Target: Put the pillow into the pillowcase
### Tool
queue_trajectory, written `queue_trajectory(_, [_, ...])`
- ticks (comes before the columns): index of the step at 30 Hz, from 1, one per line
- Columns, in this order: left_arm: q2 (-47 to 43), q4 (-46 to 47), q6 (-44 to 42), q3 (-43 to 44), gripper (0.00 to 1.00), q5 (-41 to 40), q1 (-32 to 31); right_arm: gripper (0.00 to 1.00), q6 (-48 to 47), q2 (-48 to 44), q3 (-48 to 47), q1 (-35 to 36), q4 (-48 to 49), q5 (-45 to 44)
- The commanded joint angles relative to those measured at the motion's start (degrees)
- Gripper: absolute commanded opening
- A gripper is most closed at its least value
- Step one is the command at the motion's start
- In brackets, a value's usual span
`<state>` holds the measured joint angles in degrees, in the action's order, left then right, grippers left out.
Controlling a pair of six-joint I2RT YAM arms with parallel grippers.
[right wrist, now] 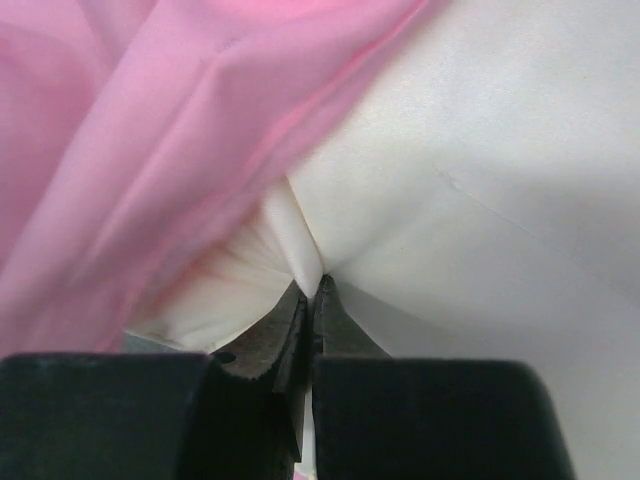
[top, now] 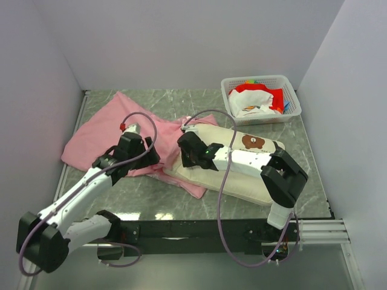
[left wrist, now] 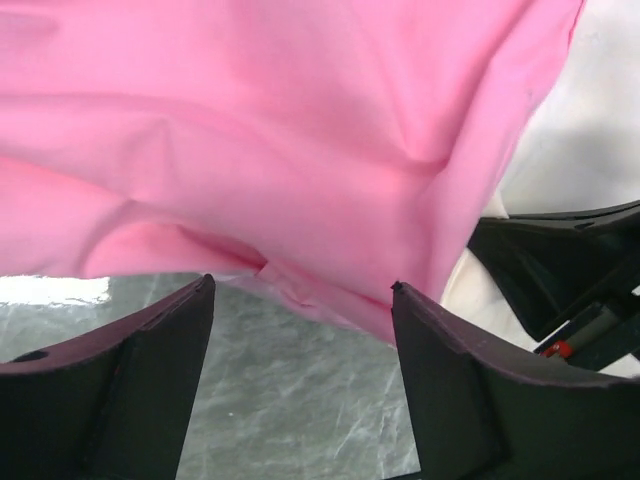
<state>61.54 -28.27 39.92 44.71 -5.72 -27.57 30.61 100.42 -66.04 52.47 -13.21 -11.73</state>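
Observation:
The cream pillow [top: 245, 175] with a brown bear face lies right of centre on the table. The pink pillowcase [top: 115, 124] is spread at the back left, its near edge draped against the pillow's left end. My right gripper [top: 184, 152] is shut on a pinched fold of the pillow [right wrist: 480, 150], with pink pillowcase fabric [right wrist: 130, 130] just to its left. My left gripper [top: 148, 158] is open and empty, low over the table at the pillowcase's near edge [left wrist: 300, 180]; the fabric hangs just beyond its fingertips [left wrist: 200, 300].
A white basket [top: 261, 99] holding red and white cloth stands at the back right. White walls enclose the green marble table [top: 151, 196] on three sides. The right gripper's black body [left wrist: 560, 270] shows at the right of the left wrist view.

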Motion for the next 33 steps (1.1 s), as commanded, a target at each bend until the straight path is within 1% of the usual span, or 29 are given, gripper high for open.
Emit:
queue_trajectory(1, [-6.8,2.4,3.5,-4.4,0.72,-4.9,-0.9,0.0,1.7,2.1,-0.5,-0.1,-0.1,3.5])
queue_trajectory(2, [-7.7,2.4,4.2,-5.4,0.67,-6.2,-2.3,0.0,1.8,2.0,-0.5,-0.2,0.0,3.8])
queue_trajectory(3, [-8.7,2.9,4.2,-7.4,0.59,-6.4,-3.2,0.0,1.9,1.9,-0.7,-0.3,0.1,4.5])
queue_trajectory(4, [-10.4,4.0,4.7,-8.3,0.55,-6.6,-4.0,0.0,2.0,1.7,-0.8,-0.3,0.0,4.7])
queue_trajectory(5, [-10.9,4.6,4.9,-9.2,0.43,-6.8,-5.2,0.0,2.0,1.6,-1.0,-0.3,-0.1,4.8])
queue_trajectory(8, [-10.7,8.3,4.9,-11.7,0.33,-6.8,-7.9,0.0,2.0,1.4,-1.8,-0.4,-0.6,5.0])
queue_trajectory(10, [-8.4,9.8,4.7,-12.0,0.39,-8.5,-9.2,0.0,2.1,1.2,-2.2,-0.4,-0.9,5.0])
queue_trajectory(11, [-7.2,11.7,4.5,-12.2,0.45,-9.7,-9.9,0.0,2.1,1.0,-2.3,-0.5,-0.9,5.0])
queue_trajectory(12, [-5.1,12.4,4.3,-12.1,0.49,-10.3,-10.0,0.0,2.0,1.0,-2.5,-0.5,-1.1,5.2])
queue_trajectory(13, [-4.1,13.1,3.9,-11.9,0.54,-10.8,-10.0,0.0,2.3,0.7,-2.6,-0.5,-1.1,5.4])
queue_trajectory(14, [-3.3,14.1,3.6,-11.4,0.63,-11.7,-10.1,0.0,2.2,0.7,-2.7,-0.5,-1.2,5.4])
queue_trajectory(15, [-1.8,14.4,3.4,-10.9,0.64,-13.9,-10.1,0.0,2.3,0.7,-2.8,-0.5,-1.3,5.4])
queue_trajectory(17, [-0.4,15.3,2.2,-9.6,0.65,-16.0,-10.0,0.0,2.3,0.4,-2.7,-0.4,-1.3,5.5])
queue_trajectory(19, [2.6,16.9,1.4,-8.5,0.64,-18.6,-10.0,0.0,2.4,0.1,-2.5,-0.6,-1.1,5.7])
queue_trajectory(22, [7.8,18.2,0.8,-6.0,0.57,-19.9,-10.0,0.0,2.7,-0.4,-2.6,-0.5,-1.4,6.0])
queue_trajectory(23, [8.9,18.6,0.9,-5.4,0.52,-20.2,-10.0,0.0,2.7,-0.7,-2.7,-0.5,-1.4,5.8])
queue_trajectory(25, [10.7,19.8,0.6,-5.2,0.45,-21.5,-10.0,0.0,2.4,-1.2,-3.6,-0.6,-2.4,5.3])
queue_trajectory(26, [11.1,20.0,0.5,-4.8,0.36,-22.2,-10.0,0.0,2.3,-1.4,-4.4,-0.6,-2.8,4.8])
queue_trajectory(28, [11.8,19.1,0.3,-4.3,0.23,-22.9,-9.9,0.0,2.3,-1.5,-5.6,-1.2,-4.0,4.3])
queue_trajectory(29, [11.8,18.2,0.3,-3.4,0.08,-22.5,-9.9,0.0,2.3,-1.6,-6.8,-1.6,-4.4,4.1])
queue_trajectory(30, [11.4,17.2,0.3,-3.0,0.01,-22.1,-10.0,0.0,2.3,-1.5,-7.4,-2.1,-5.1,4.1])
queue_trajectory(31, [11.0,15.2,0.3,-2.6,0.01,-21.4,-9.9,0.0,2.3,-1.6,-8.1,-3.3,-5.2,4.2])
queue_trajectory(33, [8.4,12.8,-0.6,-1.8,0.01,-16.5,-10.0,0.0,2.3,-1.3,-10.2,-4.1,-5.7,3.0])
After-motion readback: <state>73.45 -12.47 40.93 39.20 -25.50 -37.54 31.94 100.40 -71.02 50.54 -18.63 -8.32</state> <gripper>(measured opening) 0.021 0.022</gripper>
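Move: The pillowcase's near edge by its mouth, for the left hand's open fingers, lies about 3 cm ahead, 1 cm to the right and 6 cm below. The pillow's near-left corner is some 6 cm to that hand's right and roughly 1 cm back; the pillow fold pinched by the right hand is about 12 cm to the left hand's right, level fore and aft. From the right hand, that pillowcase edge is around 11 cm to its left and 3 cm ahead, at about its height. The left hand sinks about 5 cm beside the pillow, first easing back 3 to 4 cm with its fingers partly closing and reopening, then reaching forward some 6 cm into the fold at the pillowcase's near edge, its left side rolling up about 10 degrees, and shuts its fingers on the cloth. The right hand keeps its pinch on the pillow fold, almost still at first, then begins to lift it, about 2 cm by the end. ##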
